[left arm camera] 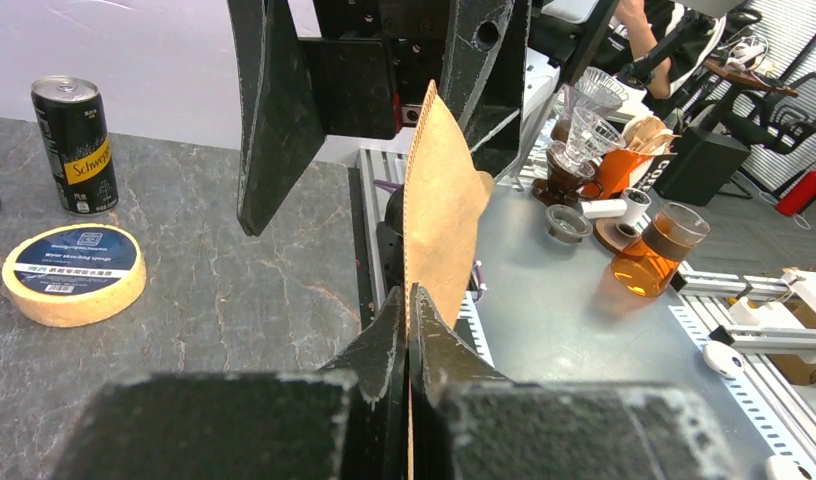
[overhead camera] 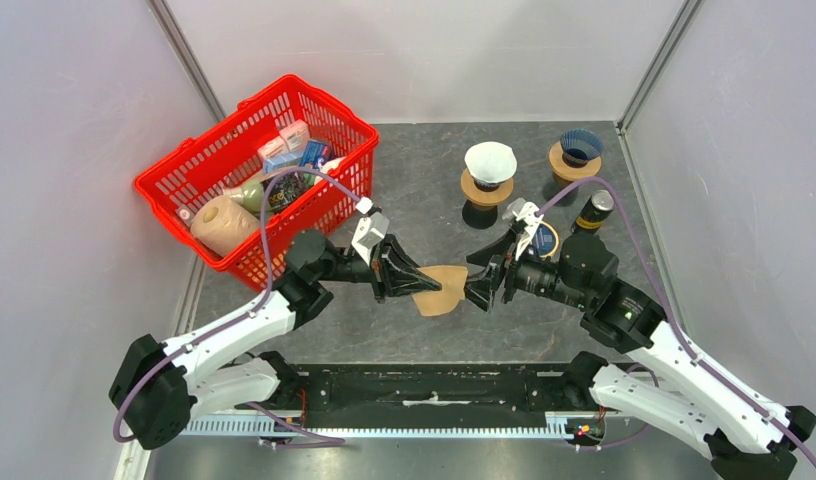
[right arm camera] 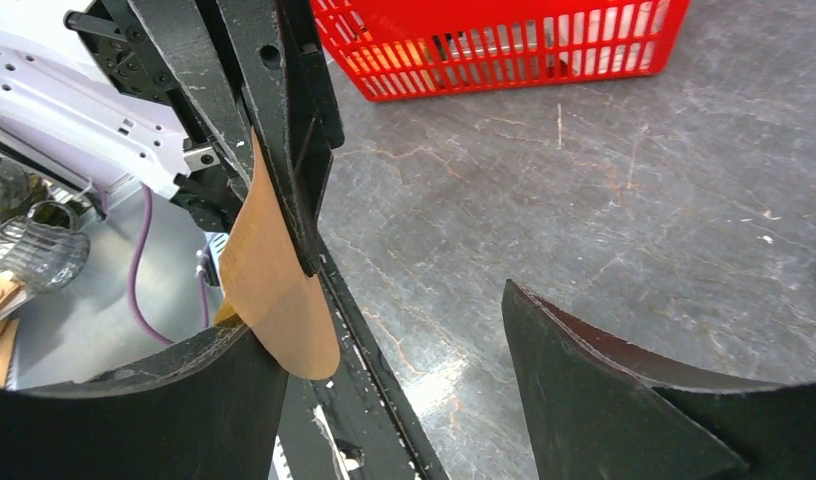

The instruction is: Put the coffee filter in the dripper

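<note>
A brown paper coffee filter (overhead camera: 441,289) hangs in the air over the middle of the table. My left gripper (overhead camera: 416,283) is shut on its left edge, and in the left wrist view the filter (left arm camera: 444,210) stands on edge out of the pinched jaws (left arm camera: 410,300). My right gripper (overhead camera: 481,290) faces it from the right, open. Its jaws straddle the filter's free end (right arm camera: 274,290), which rests against one finger (right arm camera: 184,400); the other finger (right arm camera: 604,390) stands well apart. A white dripper (overhead camera: 490,163) and a dark blue dripper (overhead camera: 580,148) stand on wooden stands at the back.
A red basket (overhead camera: 184,185) of groceries sits at the back left. A black can (overhead camera: 595,210) and a round yellow sponge (left arm camera: 74,273) lie just behind my right wrist. The black rail (overhead camera: 434,385) runs along the near edge.
</note>
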`<action>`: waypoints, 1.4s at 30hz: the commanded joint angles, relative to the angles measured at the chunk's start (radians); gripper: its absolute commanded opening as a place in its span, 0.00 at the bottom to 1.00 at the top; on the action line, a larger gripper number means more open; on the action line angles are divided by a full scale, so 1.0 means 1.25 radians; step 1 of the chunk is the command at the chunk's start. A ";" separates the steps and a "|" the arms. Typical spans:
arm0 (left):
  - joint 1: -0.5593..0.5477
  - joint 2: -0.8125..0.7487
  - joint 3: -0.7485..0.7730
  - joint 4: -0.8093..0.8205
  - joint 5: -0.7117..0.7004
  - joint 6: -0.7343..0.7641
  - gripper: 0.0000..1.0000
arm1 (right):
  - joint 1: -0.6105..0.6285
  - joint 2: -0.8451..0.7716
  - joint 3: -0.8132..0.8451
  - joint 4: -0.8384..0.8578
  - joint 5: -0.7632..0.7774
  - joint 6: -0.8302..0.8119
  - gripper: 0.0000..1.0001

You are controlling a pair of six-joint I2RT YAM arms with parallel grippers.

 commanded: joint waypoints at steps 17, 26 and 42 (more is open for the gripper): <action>0.003 0.015 0.016 0.065 0.077 -0.019 0.02 | -0.028 0.033 -0.008 0.098 -0.127 0.035 0.62; 0.003 0.008 0.014 0.080 0.089 -0.025 0.02 | -0.034 0.028 -0.010 0.077 -0.155 0.023 0.59; 0.003 0.035 0.038 0.064 0.075 -0.033 0.02 | -0.037 0.044 0.013 0.068 -0.174 0.026 0.06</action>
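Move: The paper filter, still pinched in the left fingertips, has its middle about 5 cm to the right hand's left, 1 cm back and level with it; it lies 1 cm to the right of the left hand's point. From the right hand, the round sponge lies some 17 cm ahead, 18 cm right and 25 cm below; the white-lined dripper 24 cm ahead and 7 cm right, the blue dripper 29 cm ahead and 27 cm right, both roughly 15 cm lower. The right hand, its fingers wide open, eases about 2 cm to the left and 1.5 cm back towards the paper filter, turning some 10 degrees counter-clockwise, then shuts its fingers almost fully late on and pinches the filter's free edge facing it. The left hand keeps its pinch on the other side, dips slightly at first, then draws about 1 cm back as it turns a few degrees clockwise, holding the paper for the right to take. ##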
